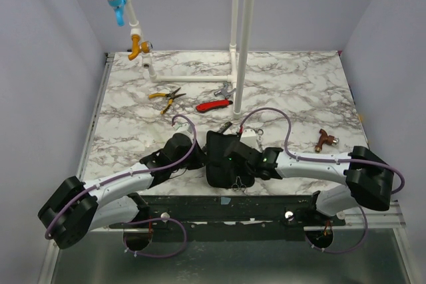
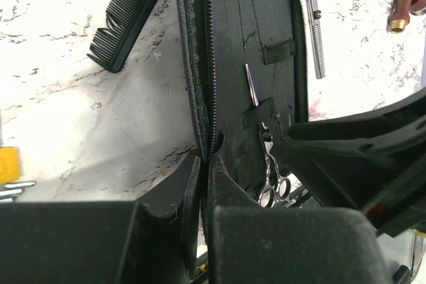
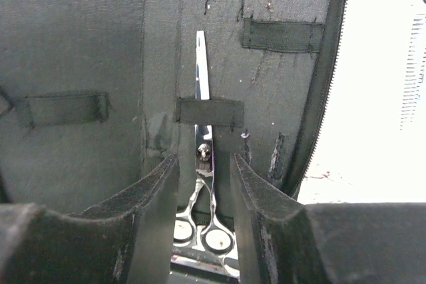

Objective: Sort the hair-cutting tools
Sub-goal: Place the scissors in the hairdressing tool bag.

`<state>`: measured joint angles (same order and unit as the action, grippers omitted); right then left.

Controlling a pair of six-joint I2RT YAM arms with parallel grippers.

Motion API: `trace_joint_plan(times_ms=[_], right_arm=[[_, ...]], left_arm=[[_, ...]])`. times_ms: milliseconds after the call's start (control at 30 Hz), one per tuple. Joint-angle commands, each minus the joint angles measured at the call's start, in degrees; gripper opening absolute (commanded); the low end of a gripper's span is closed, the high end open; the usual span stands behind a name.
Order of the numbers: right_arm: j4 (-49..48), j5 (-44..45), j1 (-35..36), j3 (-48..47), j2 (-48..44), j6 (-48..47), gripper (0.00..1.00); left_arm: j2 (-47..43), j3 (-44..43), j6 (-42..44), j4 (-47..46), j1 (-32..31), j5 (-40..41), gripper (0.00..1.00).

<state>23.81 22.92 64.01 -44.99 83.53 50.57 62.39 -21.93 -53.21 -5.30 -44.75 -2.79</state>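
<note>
A black zip case (image 1: 223, 154) lies open at the table's near edge. Small silver scissors (image 3: 202, 154) are tucked under an elastic strap (image 3: 210, 111) inside it, handles toward me. My right gripper (image 3: 204, 164) is open, one finger on each side of the scissors' handles with gaps between. My left gripper (image 2: 206, 164) is shut on the case's zipper edge (image 2: 212, 98). A long black comb (image 2: 130, 14) lies on the marble behind the case. A second pair of toothed silver shears (image 2: 313, 24) lies along the case's right side.
Yellow-handled pliers (image 1: 166, 98), a red-handled tool (image 1: 214, 105) and a silver fitting (image 1: 225, 90) lie at the back. A brown tap (image 1: 324, 140) sits right of the case. White pipes (image 1: 239, 31) stand at the back centre.
</note>
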Motion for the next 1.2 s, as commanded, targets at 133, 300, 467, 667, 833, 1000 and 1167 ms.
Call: trace_joint_plan(times_ms=[133,300,467,667,833,1000,1167], right_arm=[[-0.2,-6.7,-0.1,3.1,-3.4,-0.3,0.39],[-0.4,-7.6,0.6,4.2,-1.7,-0.6,0.39],[-2.2,-7.5,0.5,5.3,-0.4,-0.4,0.34],[-4.5,-4.4,0.5,5.7,2.5,0.5,0.16],[-5.5,-2.9,0.5,6.0,3.4,1.3,0.04],[-5.9,-1.3,0.5,6.1,3.3,2.7,0.01],[-6.2,1.2,0.4,6.4,3.0,5.1,0.01]], left_arm=[[-1.1,0.6,-0.4,2.1,-0.4,4.0,0.0],[-1.3,0.4,-0.6,2.4,-0.4,4.2,0.0],[-1.5,0.6,-0.6,2.7,-0.4,4.1,0.0],[-2.3,0.8,-0.4,3.0,-0.4,3.8,0.0],[-3.8,1.5,-0.1,3.9,-0.4,4.3,0.0],[-3.9,1.8,0.0,3.6,-0.5,4.1,0.0],[-4.0,2.4,-0.2,3.2,-0.5,4.0,0.0]])
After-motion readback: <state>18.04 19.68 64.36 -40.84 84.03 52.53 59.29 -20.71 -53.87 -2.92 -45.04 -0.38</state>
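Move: The scissors already lie in the bag with their blades under its strap. Their shanks are about 2 cm behind the open right fingers and 2 cm below, the strap about 1 cm ahead and 2 cm below. On the table, the comb is some 12 cm ahead and 7 left, the thinning scissors about 8 ahead and 8 right. From the left hand, shut on the bag's left edge, the scissors lie about 11 cm right, 4 back and 5 lower. Right fingers draw back about 2.5 cm and sink, pinch the scissors' shanks, then push forward about 1 cm. ##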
